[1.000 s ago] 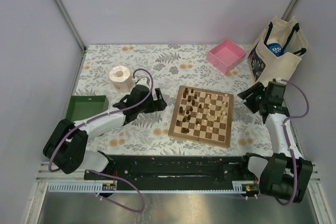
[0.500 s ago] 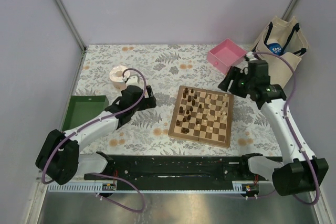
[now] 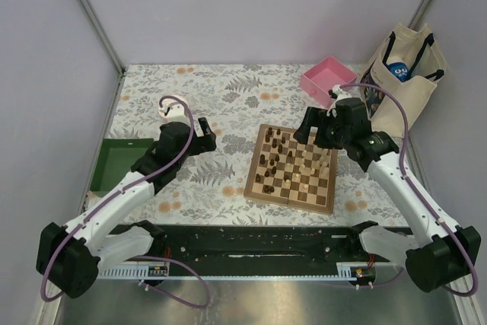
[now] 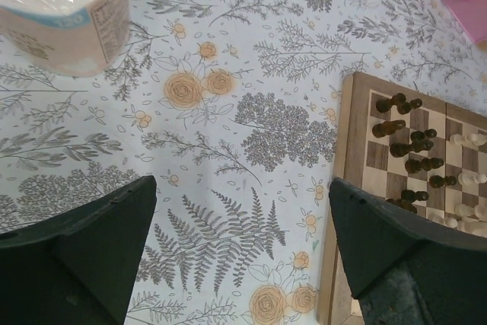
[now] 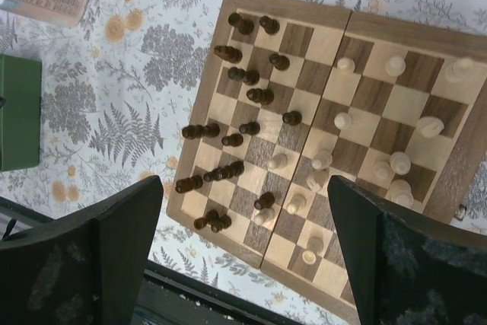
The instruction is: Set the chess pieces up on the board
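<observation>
The board (image 3: 289, 202) lies at the table's centre on the floral cloth. Dark chess pieces (image 3: 272, 154) crowd its left half, and pale chess pieces (image 3: 316, 169) are scattered over its right half. My right gripper (image 3: 306, 129) hovers open above the board's far right part; in the right wrist view the board (image 5: 251, 1) fills the space between its fingers (image 5: 99, 256), with dark pieces (image 5: 228, 138) and pale pieces (image 5: 396, 165) below. My left gripper (image 3: 207, 141) hangs open and empty over bare cloth, left of the board (image 4: 351, 150).
A pink tray (image 3: 329, 80) sits at the back right beside a tote bag (image 3: 403, 66). A green tray (image 3: 122, 157) lies at the left edge. A wrapped paper roll (image 3: 171, 106) stands behind my left arm, and shows in the left wrist view (image 4: 68, 13).
My right arm has swung from the table's right edge leftward over the board, and its jaws have widened. My left arm has risen and pulled back from the board.
</observation>
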You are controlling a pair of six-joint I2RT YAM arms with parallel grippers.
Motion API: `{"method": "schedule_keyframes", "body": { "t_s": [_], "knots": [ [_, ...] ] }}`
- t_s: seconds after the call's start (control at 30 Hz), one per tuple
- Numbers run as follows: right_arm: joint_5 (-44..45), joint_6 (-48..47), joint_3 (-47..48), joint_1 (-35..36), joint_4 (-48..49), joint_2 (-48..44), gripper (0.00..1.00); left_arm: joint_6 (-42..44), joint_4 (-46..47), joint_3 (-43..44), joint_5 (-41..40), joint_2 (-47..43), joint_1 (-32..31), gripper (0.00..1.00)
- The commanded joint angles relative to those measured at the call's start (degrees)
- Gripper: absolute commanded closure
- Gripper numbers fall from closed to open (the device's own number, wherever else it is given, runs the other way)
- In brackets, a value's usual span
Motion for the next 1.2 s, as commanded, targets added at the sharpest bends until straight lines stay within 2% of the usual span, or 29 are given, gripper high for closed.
{"method": "schedule_keyframes", "body": {
  "t_s": [0.0, 0.03, 0.1, 0.17, 0.2, 0.37, 0.5, 0.8, 0.9, 1.17],
  "knots": [
    [2.31, -0.96, 3.48, 0.1, 3.6, 3.44, 0.0, 2.94, -4.1, 0.03, -3.76, -3.82, 0.29, 0.01],
    [2.06, -1.83, 5.68, 0.01, 1.31, 6.16, 0.0, 3.38, -4.89, 0.64, -3.94, -4.0, 0.38, 0.01],
    [1.1, -3.15, 10.69, 0.8, -1.78, 11.09, 0.07, 4.0, -7.43, 2.57, -5.51, -3.91, 0.38, 0.01],
    [1.53, -4.12, 13.86, 2.38, -3.28, 15.31, 0.19, 4.0, -11.12, 5.29, -7.36, -3.3, 0.47, 0.01],
    [2.49, -4.82, 15.1, 3.34, -3.55, 17.33, 0.21, 3.92, -13.31, 6.78, -7.63, -3.03, 0.55, 0.01],
    [6.8, -6.93, 24.49, 7.12, -8.9, 27.52, 0.27, 4.79, -21.76, 13.21, -4.47, -4.26, 0.47, 0.01],
    [10.23, -7.2, 29.52, 9.06, -11.81, 34.48, 0.36, 5.32, -26.25, 12.96, -7.45, -7.32, 0.47, 0.01],
    [9.88, -7.73, 32.59, 11.08, -11.02, 42.39, 0.38, 5.94, -28.63, 11.28, -11.23, -10.42, 0.47, 0.01],
    [9.88, -7.38, 34.79, 11.52, -12.07, 44.68, 0.43, 5.85, -28.54, 11.98, -10.62, -9.45, 0.47, 0.01],
    [10.76, -6.67, 35.76, 12.31, -12.16, 48.11, 0.44, 5.5, -28.54, 12.25, -10.36, -8.74, 0.55, 0.01]
  ]
}}
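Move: The dark chess pieces crowding the board's far left corner lie about 9 cm ahead of the right hand, 9 cm to its left and 18 cm below. The board's middle is nearly beneath that hand, some 2 cm back. A pale piece near the far edge stands 7 cm straight ahead; the pink box sits roughly 30 cm ahead and 9 cm right. From the left hand the dark pieces are around 6 cm ahead and 19 cm right. Forward and left, then steeply down: the right hand goes over the board to the dark pieces in the far left corner, sinking about 10 cm, tipping downward and turning somewhat counter-clockwise while its wide-open fingers close to just over half. Empty and open, the left hand backs off left and rearward with a small rise, away from the board, its left side rolling up. ##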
